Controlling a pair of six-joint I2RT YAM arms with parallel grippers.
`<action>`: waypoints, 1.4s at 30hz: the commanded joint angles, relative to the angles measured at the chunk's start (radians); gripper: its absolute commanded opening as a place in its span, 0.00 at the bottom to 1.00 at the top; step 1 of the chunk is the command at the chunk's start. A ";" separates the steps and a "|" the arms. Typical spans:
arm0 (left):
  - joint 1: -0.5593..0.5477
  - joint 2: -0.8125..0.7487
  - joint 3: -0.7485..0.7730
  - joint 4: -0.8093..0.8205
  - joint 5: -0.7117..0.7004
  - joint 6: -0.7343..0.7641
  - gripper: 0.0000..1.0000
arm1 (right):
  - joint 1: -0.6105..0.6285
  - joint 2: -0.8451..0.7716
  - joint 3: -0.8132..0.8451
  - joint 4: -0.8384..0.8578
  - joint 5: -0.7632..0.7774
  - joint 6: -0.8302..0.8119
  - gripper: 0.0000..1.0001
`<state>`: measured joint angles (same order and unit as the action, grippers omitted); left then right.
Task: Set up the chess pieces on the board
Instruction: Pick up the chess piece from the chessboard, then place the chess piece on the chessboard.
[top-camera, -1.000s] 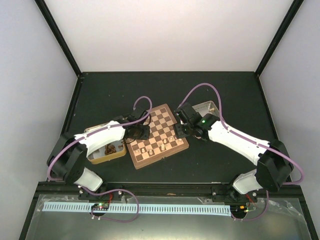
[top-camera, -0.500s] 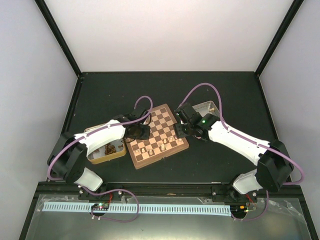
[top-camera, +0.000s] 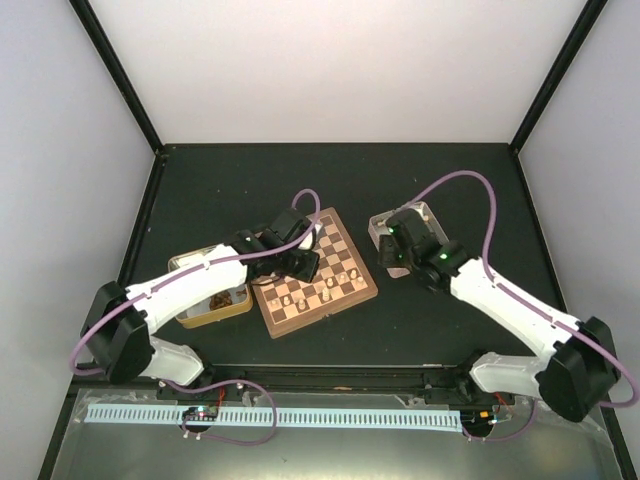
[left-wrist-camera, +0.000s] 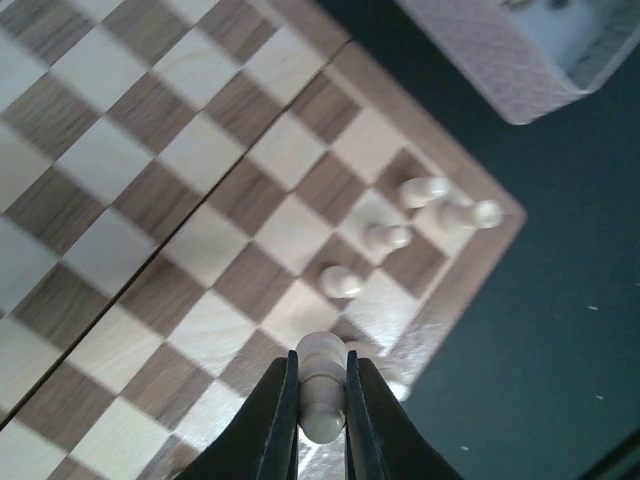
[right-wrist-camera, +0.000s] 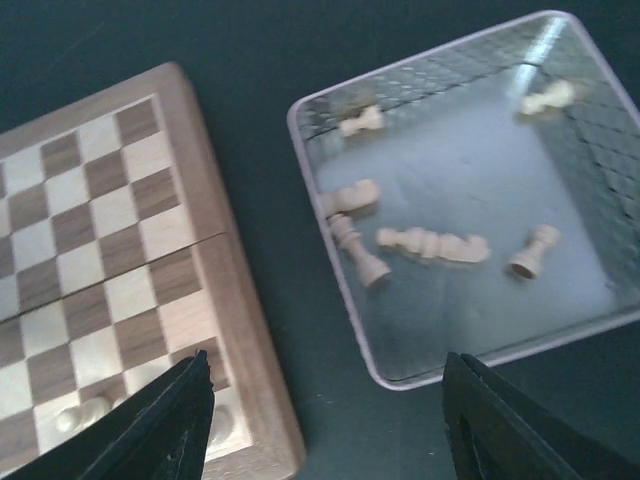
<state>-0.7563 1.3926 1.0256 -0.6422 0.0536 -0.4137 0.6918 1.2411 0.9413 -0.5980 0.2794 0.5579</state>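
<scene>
The board lies in the middle of the table, with several pale chess pieces standing along its near edge. My left gripper hovers over the board, shut on a pale chess piece held between the fingertips above the board's middle. Several pieces stand on squares on its near side. My right gripper is wide open and empty, over the gap between the board and a silver tray. Several pale pieces lie in that tray.
A gold tray with brown pieces sits left of the board, under my left arm. The silver tray sits right of the board. Grey walls enclose the table on three sides.
My left gripper has moved right over the board, holding its piece. My right gripper has drawn back off the board's right edge toward the silver tray.
</scene>
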 joint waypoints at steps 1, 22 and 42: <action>-0.073 0.009 0.084 0.005 0.024 0.062 0.06 | -0.074 -0.096 -0.073 0.062 0.030 0.104 0.63; -0.233 0.335 0.269 -0.129 -0.108 0.205 0.06 | -0.157 -0.128 -0.141 0.103 -0.074 0.113 0.63; -0.231 0.400 0.268 -0.090 -0.154 0.199 0.09 | -0.167 -0.098 -0.136 0.111 -0.110 0.100 0.63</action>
<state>-0.9836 1.7824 1.2549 -0.7387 -0.0601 -0.2192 0.5335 1.1366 0.8051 -0.5064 0.1749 0.6632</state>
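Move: The left hand already holds a white piece over the board. Its empty square, third from the near right corner in the edge row, lies about 7 cm right, 3 cm back and 9 cm below. In the next square of that row, 4 cm right and 3 cm back of the hand, stands a tall piece; a pawn stands 6 cm right, 1 cm back, the corner rook 12 cm right, 1 cm back. From the empty right hand, the tray's middle is 5 cm ahead, 4 cm right, well below. Still pinching the white piece upright by its upper part, the left hand arcs some 8 cm right and 3 cm back over the board, first rising 2 cm, then sinking about 9 cm to the gap in the edge row while turning roughly 20 degrees clockwise. The right hand, fingers staying open, swings 5 cm right, away from the board, then drifts about 1 cm back left and down. ##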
